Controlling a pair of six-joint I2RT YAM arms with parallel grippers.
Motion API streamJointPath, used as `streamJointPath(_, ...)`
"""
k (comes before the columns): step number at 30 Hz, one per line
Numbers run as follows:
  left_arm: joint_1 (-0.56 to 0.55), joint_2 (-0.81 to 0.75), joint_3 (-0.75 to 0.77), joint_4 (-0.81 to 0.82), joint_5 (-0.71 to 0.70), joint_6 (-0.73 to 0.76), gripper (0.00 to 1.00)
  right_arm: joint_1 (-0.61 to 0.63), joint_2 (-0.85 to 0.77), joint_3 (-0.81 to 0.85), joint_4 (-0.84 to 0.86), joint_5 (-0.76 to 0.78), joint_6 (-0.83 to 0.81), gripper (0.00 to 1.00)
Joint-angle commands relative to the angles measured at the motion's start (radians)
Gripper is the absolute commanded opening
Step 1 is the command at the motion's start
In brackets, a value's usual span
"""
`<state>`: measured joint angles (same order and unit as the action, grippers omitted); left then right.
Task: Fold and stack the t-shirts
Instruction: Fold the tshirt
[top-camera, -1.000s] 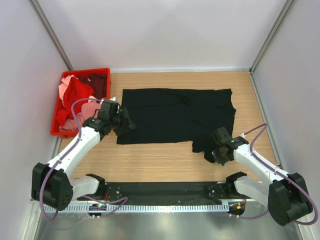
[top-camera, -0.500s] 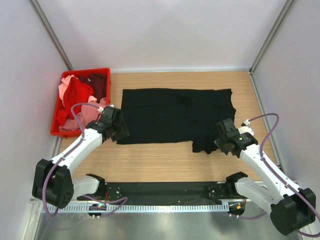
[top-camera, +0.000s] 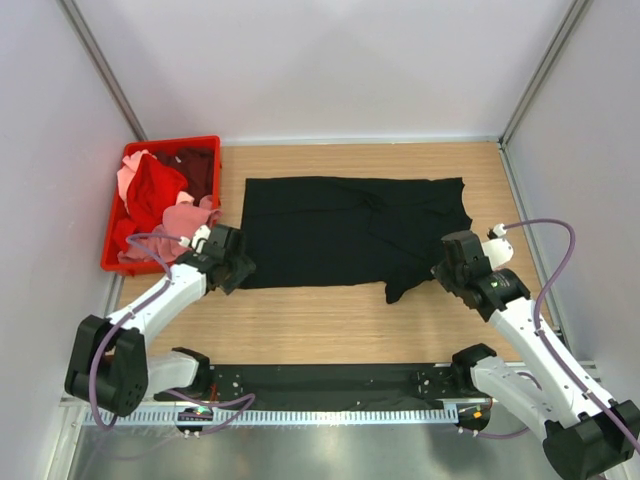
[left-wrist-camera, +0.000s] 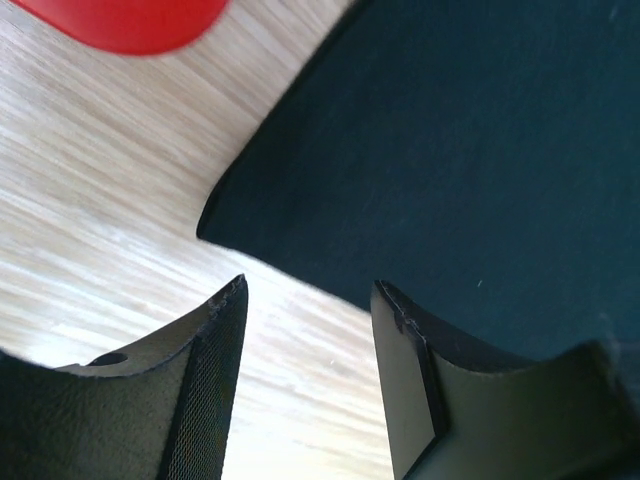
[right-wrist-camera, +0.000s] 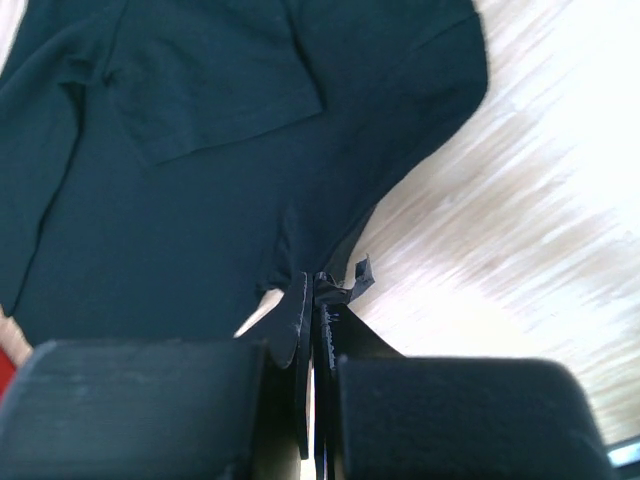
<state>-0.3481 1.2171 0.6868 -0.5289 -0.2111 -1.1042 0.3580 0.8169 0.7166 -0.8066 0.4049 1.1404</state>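
A black t-shirt (top-camera: 345, 230) lies spread flat on the wooden table, with one flap bunched at its near right. My right gripper (top-camera: 452, 266) is shut on that flap; the right wrist view shows black cloth (right-wrist-camera: 200, 150) pinched between the closed tips of the right gripper (right-wrist-camera: 316, 282). My left gripper (top-camera: 232, 268) hovers open at the shirt's near left corner. In the left wrist view that corner (left-wrist-camera: 215, 225) lies just ahead of the open left gripper (left-wrist-camera: 310, 285), which has only bare wood between its fingers. Red (top-camera: 155, 185), pink (top-camera: 185, 215) and maroon (top-camera: 195, 165) t-shirts sit in the crate.
A red plastic crate (top-camera: 190, 141) stands at the far left of the table, and its corner (left-wrist-camera: 120, 20) shows in the left wrist view. White walls close in the back and both sides. Bare wood runs between the shirt and the arm bases.
My right gripper has moved away from the near edge and up, carrying the black flap with it. My left gripper has slid off the shirt toward its near left corner.
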Motion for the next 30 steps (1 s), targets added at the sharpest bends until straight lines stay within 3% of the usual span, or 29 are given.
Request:
streamJointPath(1, 0.026, 0.027, -0.016, 0.079, -0.057, -0.118, 0.54, 0.006, -0.007, 0.018, 0.083, -0.015, -0.033, 0.01)
streamJointPath(8, 0.029, 0.042, -0.058, 0.09, -0.085, -0.203, 0.5, 0.004, -0.016, 0.0, 0.116, -0.029, -0.045, 0.01)
streamJointPath(20, 0.029, 0.097, -0.087, 0.119, -0.105, -0.22, 0.44, 0.006, -0.012, 0.0, 0.13, -0.02, -0.06, 0.01)
streamJointPath(22, 0.029, 0.099, -0.084, 0.121, -0.106, -0.215, 0.34, 0.006, -0.018, 0.004, 0.124, 0.003, -0.07, 0.01)
streamJointPath(26, 0.029, 0.087, -0.056, 0.112, -0.12, -0.189, 0.05, 0.006, -0.025, 0.01, 0.107, 0.06, -0.096, 0.01)
streamJointPath(27, 0.029, 0.082, -0.037, 0.106, -0.125, -0.181, 0.0, 0.004, -0.024, 0.015, 0.103, 0.087, -0.102, 0.01)
streamJointPath(30, 0.029, 0.073, 0.0, 0.09, -0.134, -0.143, 0.0, 0.004, -0.019, 0.029, 0.095, 0.121, -0.12, 0.01)
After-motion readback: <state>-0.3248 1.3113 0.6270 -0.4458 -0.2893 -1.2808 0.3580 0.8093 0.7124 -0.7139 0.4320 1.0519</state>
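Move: The black t-shirt's near-left corner lies about 2 cm to the left of the left hand, 1 cm ahead and 5 cm below; its far-left corner is some 24 cm ahead and 2 cm left. The red box's middle is about 18 cm ahead and 18 cm left. From the right hand, which already holds the sleeve end, that near-left corner is some 41 cm left, 3 cm ahead and 12 cm below. Sinking about 4 cm and slightly left, the left hand pinches the t-shirt's near-left corner; right still holds sleeve. ##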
